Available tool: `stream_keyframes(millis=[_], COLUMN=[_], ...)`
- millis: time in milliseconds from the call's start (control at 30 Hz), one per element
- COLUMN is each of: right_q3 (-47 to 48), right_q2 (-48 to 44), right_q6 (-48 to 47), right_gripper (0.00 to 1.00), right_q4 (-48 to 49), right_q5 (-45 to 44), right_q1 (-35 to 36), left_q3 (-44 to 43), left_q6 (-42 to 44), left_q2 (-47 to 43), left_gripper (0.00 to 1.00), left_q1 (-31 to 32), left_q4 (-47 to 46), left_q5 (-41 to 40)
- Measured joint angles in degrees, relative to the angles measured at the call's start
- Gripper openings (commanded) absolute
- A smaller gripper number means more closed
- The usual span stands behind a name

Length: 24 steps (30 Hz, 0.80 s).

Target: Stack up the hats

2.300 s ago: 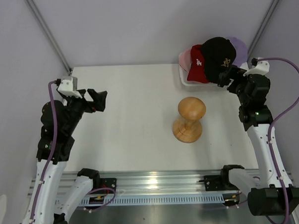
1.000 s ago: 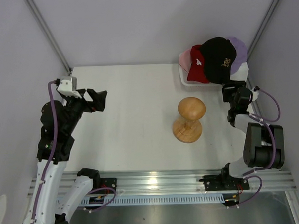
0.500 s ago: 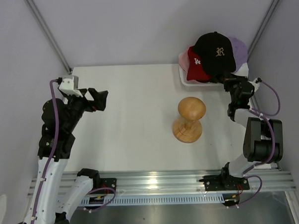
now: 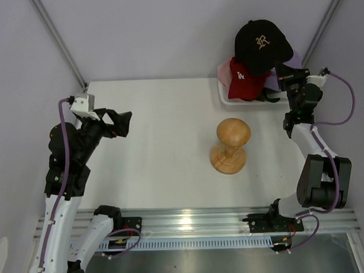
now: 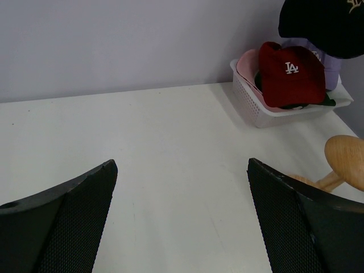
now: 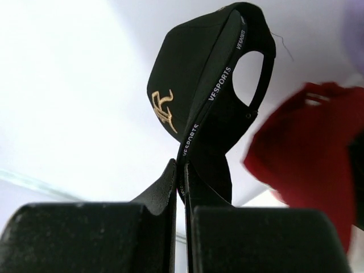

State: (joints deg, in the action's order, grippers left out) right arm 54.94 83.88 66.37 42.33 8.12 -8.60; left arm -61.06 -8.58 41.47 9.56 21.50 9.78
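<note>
My right gripper [image 4: 283, 77] is shut on the rim of the black hat with the gold logo [image 4: 261, 43], which hangs lifted above the basket. In the right wrist view the black hat [image 6: 196, 91] sticks up from between the pinched fingers [image 6: 165, 187]. The red hat with the white logo [image 4: 241, 79] lies in the white mesh basket [image 4: 224, 96]; the pink hat [image 5: 248, 61] and lavender hat [image 4: 292, 60] peek out behind it. My left gripper [image 4: 122, 122] hovers open over the table's left side with nothing between its fingers [image 5: 85, 193].
A round wooden mushroom-shaped stand [image 4: 232, 144] rises from the table right of centre, in front of the basket. The basket sits in the back right corner against the wall. Metal frame posts run up at both back corners.
The right gripper closed on the black hat's rim and raised it up off the pile in the basket. The left arm has stayed where it was.
</note>
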Motion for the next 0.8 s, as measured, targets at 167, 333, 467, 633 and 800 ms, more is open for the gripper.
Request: stream_keyframes(millis=[167, 333, 467, 633, 800], right_q3=[6.4, 9.4, 8.6, 1.4, -5.9], right_q2=[0.0, -0.2, -2.0, -11.5, -24.3], right_q6=[-0.3, 2.4, 5.0, 6.1, 5.4], right_gripper=[0.00, 0.00, 0.00, 0.00, 0.00], right_q4=[-1.4, 0.6, -2.5, -9.7, -19.8], right_q5=[6.7, 13.3, 19.8, 26.7, 31.7], right_q1=[0.0, 0.0, 0.5, 2.8, 6.8], left_q3=[0.0, 0.0, 0.0, 0.0, 0.0], left_q6=[-0.1, -0.4, -0.4, -0.5, -0.6], left_q2=[-0.7, -0.9, -0.9, -0.9, -0.6], left_gripper=[0.99, 0.99, 1.00, 0.99, 0.99], left_q1=[0.0, 0.0, 0.0, 0.0, 0.0], left_q4=[0.0, 0.0, 0.0, 0.1, 0.1], left_q5=[0.3, 1.0, 0.9, 0.9, 0.9])
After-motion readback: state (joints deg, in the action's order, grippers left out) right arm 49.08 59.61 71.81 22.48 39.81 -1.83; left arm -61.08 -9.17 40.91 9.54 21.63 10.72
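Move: The right gripper already grips the black cap above the basket; the wooden stand it is bound for has its knob about 20 cm back and 20 cm left of this hand, roughly 15 cm lower. The red cap lies some 13 cm left and 5 cm ahead, the purple cap about 12 cm ahead and 4 cm right, both about 20 cm below. From the idle left hand the knob is roughly 50 cm right and 3 cm ahead, 18 cm lower. Keep the right fingers shut on the black cap's edge and carry it left, rising about 7 cm first, clear of the basket; then sweep back and left towards the wooden stand, sinking some 4 cm on the way, for about 15 cm back and 14 cm left in all. Swing the hand some 40 degrees counter-clockwise as it travels. ##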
